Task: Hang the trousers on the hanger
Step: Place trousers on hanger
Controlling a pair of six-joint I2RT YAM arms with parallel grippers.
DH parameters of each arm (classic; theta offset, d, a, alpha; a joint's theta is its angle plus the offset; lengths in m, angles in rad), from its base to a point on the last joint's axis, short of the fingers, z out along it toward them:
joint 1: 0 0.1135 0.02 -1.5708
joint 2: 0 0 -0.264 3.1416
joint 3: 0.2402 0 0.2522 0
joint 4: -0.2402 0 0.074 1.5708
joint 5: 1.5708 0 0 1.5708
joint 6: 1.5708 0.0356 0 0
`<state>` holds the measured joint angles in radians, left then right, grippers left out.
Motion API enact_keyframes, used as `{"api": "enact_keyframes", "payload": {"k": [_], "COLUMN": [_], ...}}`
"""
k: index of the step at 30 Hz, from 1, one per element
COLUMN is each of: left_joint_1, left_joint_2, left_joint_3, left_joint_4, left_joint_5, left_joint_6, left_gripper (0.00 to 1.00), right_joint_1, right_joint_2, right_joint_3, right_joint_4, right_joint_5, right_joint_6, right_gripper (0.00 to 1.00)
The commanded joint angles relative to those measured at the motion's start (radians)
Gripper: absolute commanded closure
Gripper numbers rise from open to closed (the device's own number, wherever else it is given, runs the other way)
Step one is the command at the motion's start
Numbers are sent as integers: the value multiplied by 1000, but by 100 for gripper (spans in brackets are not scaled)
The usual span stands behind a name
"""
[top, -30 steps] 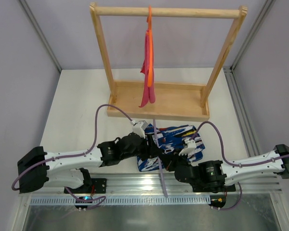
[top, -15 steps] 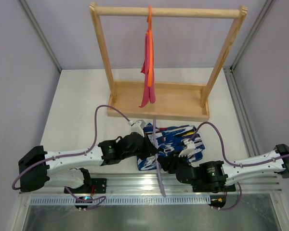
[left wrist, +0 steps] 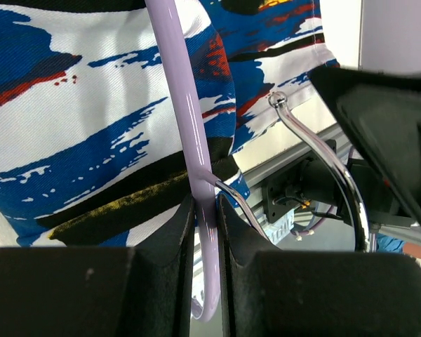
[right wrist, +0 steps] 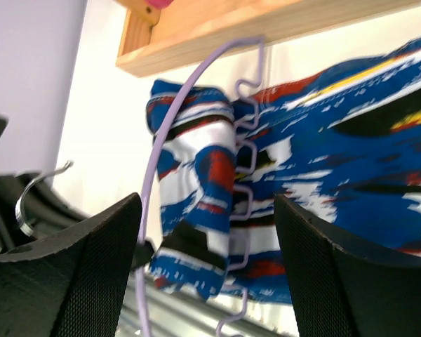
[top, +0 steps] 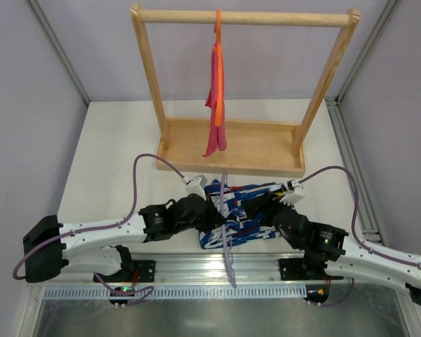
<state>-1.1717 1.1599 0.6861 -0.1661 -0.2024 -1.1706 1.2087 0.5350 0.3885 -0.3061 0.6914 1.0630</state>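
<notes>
The trousers (top: 256,210), a blue, white, red and black print, lie bunched on the table in front of the rack. The lilac hanger (top: 225,210) stands on edge across their left part. My left gripper (top: 217,219) is shut on the hanger's smooth arm (left wrist: 189,119) just beside the silver hook (left wrist: 323,161), with the trousers (left wrist: 91,126) behind it. My right gripper (top: 265,207) hovers open over the trousers (right wrist: 337,140); nothing is between its fingers (right wrist: 77,274). The wavy bar (right wrist: 242,189) runs in front of a fold of cloth.
A wooden rack (top: 231,149) stands behind the trousers, and an orange hanger with pink cloth (top: 217,91) hangs from its top bar. A metal rail (top: 196,265) runs along the near table edge, and the hanger's lower end reaches over it.
My right gripper has opened and pulled back to the right, off the hanger. My left gripper has closed on the hanger. The hanger's lower end has swung slightly left.
</notes>
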Motion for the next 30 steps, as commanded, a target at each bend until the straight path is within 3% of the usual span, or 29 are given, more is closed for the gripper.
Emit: {"api": "enact_keyframes", "payload": {"k": [1, 5, 11, 13, 14, 15, 18, 21, 26, 30], "left_joint_1": [6, 6, 7, 6, 7, 6, 7, 9, 9, 9], "left_joint_2": [-8, -5, -3, -2, 0, 3, 12, 6, -12, -11], "left_joint_3": [-10, -7, 16, 23, 33, 41, 79, 102, 110, 115], "left_joint_4": [-52, -55, -96, -122, -142, -166, -315, -436, -521, -527], "left_joint_5": [-83, -83, -103, -115, -138, -153, -241, -302, -367, -390], "left_joint_6": [37, 35, 38, 34, 31, 26, -41, -96, -146, -156], "left_gripper": [100, 100, 100, 100, 100, 100, 100, 100, 100, 100], "right_joint_1": [-151, -268, -287, -288, -288, -288, -281, -229, -181, -132], "right_joint_2": [64, 280, 473, 540, 559, 571, 531, 384, 133, 65], "right_joint_3": [23, 53, 78, 76, 79, 73, -15, -158, -290, -329], "right_joint_4": [113, 278, 430, 467, 470, 476, 504, 507, 369, 291], "right_joint_5": [-214, -467, -581, -590, -589, -584, -531, -431, -362, -330], "right_joint_6": [-168, -251, -302, -304, -302, -296, -200, -97, -32, 17], "right_gripper": [22, 22, 23, 27, 51, 69, 96, 96, 96, 96]}}
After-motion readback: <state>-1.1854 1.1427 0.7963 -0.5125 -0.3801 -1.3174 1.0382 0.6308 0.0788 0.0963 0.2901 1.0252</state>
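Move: The trousers' folded left flap, at the edge the open right fingers go for, lies about 7 cm left of them, 2 cm ahead and 8 cm below. The hanger's middle is some 8 cm left and 5 cm back of that hand, and the rack's tray about 19 cm ahead, 6 cm left. The left hand already grips the hanger over the trousers; that flap edge is about 5 cm ahead, 3 cm right and 7 cm below it. Forward a little, then down and left by about 7 cm, the open right hand reaches to the trousers' flap beside the hanger, turning counter-clockwise, and shuts on the cloth. Keeping the pinch, it draws the flap back and right, sinking slightly, while the left hand carries the hanger some 4 cm left, turning it slightly counter-clockwise. ##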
